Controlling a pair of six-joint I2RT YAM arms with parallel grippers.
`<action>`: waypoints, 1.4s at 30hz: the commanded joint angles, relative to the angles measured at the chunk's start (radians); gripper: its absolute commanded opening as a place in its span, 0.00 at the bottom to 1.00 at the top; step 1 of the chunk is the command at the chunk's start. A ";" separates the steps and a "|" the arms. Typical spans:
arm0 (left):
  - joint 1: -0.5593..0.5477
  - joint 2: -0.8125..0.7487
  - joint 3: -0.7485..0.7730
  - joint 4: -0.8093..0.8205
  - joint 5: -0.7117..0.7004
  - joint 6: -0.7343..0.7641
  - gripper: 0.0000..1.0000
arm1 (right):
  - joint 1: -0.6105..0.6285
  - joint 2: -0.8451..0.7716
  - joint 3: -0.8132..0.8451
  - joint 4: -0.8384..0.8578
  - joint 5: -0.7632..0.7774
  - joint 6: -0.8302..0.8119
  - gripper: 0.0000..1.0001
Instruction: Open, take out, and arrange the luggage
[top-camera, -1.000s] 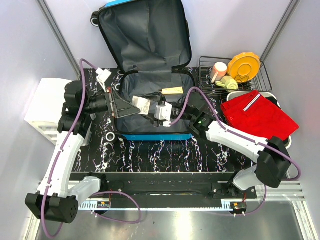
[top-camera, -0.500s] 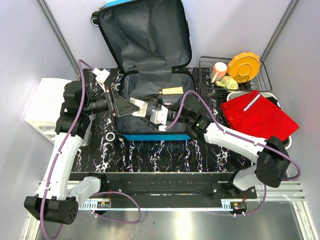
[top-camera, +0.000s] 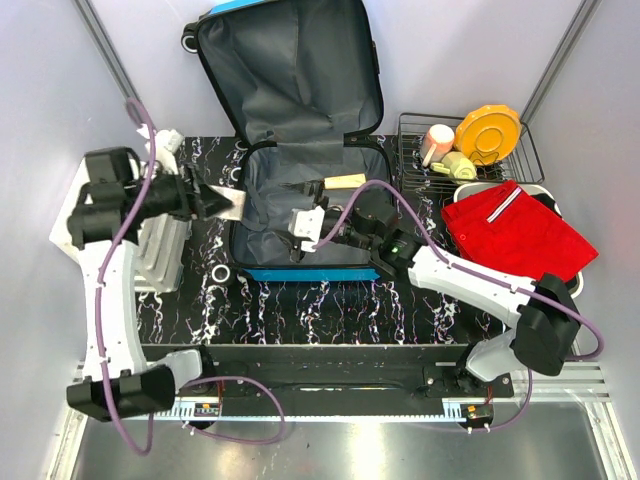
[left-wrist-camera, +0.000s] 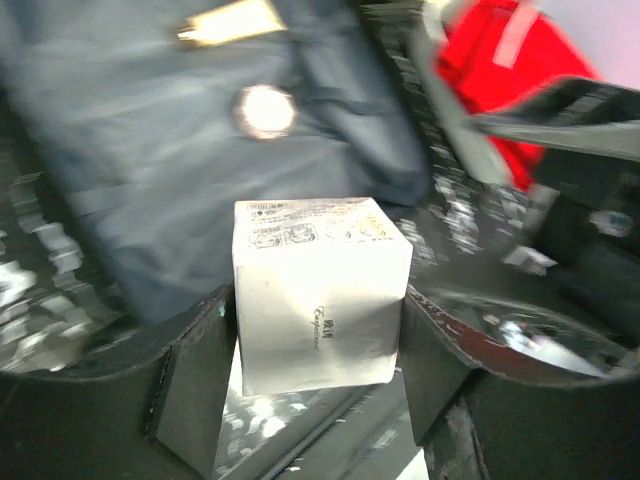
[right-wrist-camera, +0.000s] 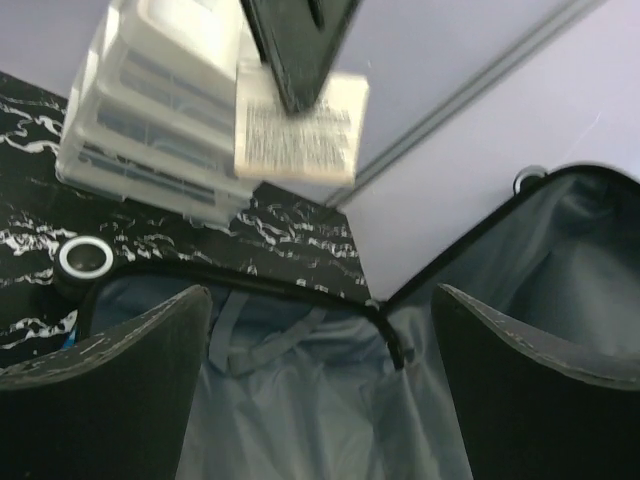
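The luggage (top-camera: 290, 80) lies open mid-table, its grey-lined lid propped against the back wall and a blue edge at the front. My left gripper (top-camera: 230, 205) hangs just left of the lower shell's rim, shut on a small white box (left-wrist-camera: 320, 290). The right wrist view shows the same box (right-wrist-camera: 300, 125) held above the table. Over the lining (right-wrist-camera: 310, 400) inside the lower shell, my right gripper (top-camera: 298, 225) stands open with nothing between its fingers. A tan, handle-like item (top-camera: 343, 181) rests in the shell.
White plastic bins (top-camera: 90, 215) stand at the left table edge. A wire rack (top-camera: 415, 150) at the back right holds an orange plate (top-camera: 487, 133). A red garment (top-camera: 515, 230) lies in a white bin. A small ring (top-camera: 220, 272) sits near the suitcase's front-left corner.
The left gripper closed on the white box and carried it left, out of the suitcase. The right gripper let go of it, opened wide and stayed inside the shell.
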 joint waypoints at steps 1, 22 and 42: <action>0.199 0.103 0.177 -0.301 -0.202 0.343 0.00 | -0.035 -0.066 0.040 -0.112 0.106 0.088 1.00; 0.706 0.413 0.559 -0.438 -0.605 0.809 0.00 | -0.106 -0.054 0.135 -0.341 0.121 0.188 1.00; 0.695 0.487 0.581 -0.349 -0.565 0.752 0.00 | -0.106 -0.043 0.148 -0.350 0.101 0.205 1.00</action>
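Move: The left gripper holds the small white box. Its goal, the organizer tray, has its middle some 31 cm to the left, 7 cm farther out and 17 cm lower. The black tape roll stands about 8 cm left, 3 cm nearer and 30 cm down; the open suitcase's middle lies roughly 18 cm right, 14 cm out and 28 cm below. From the empty right hand, the tray is about 45 cm left and 8 cm out. Swing the left gripper quickly about 34 cm to the left, away from the suitcase and over the near part of the organizer tray, sinking slightly. Keep the box gripped while you roll the hand's left side up, turn counter-clockwise and tip the fingers down. Ease the open right hand some 5 cm right, with some forward and down, over the suitcase, tipping it forward. ##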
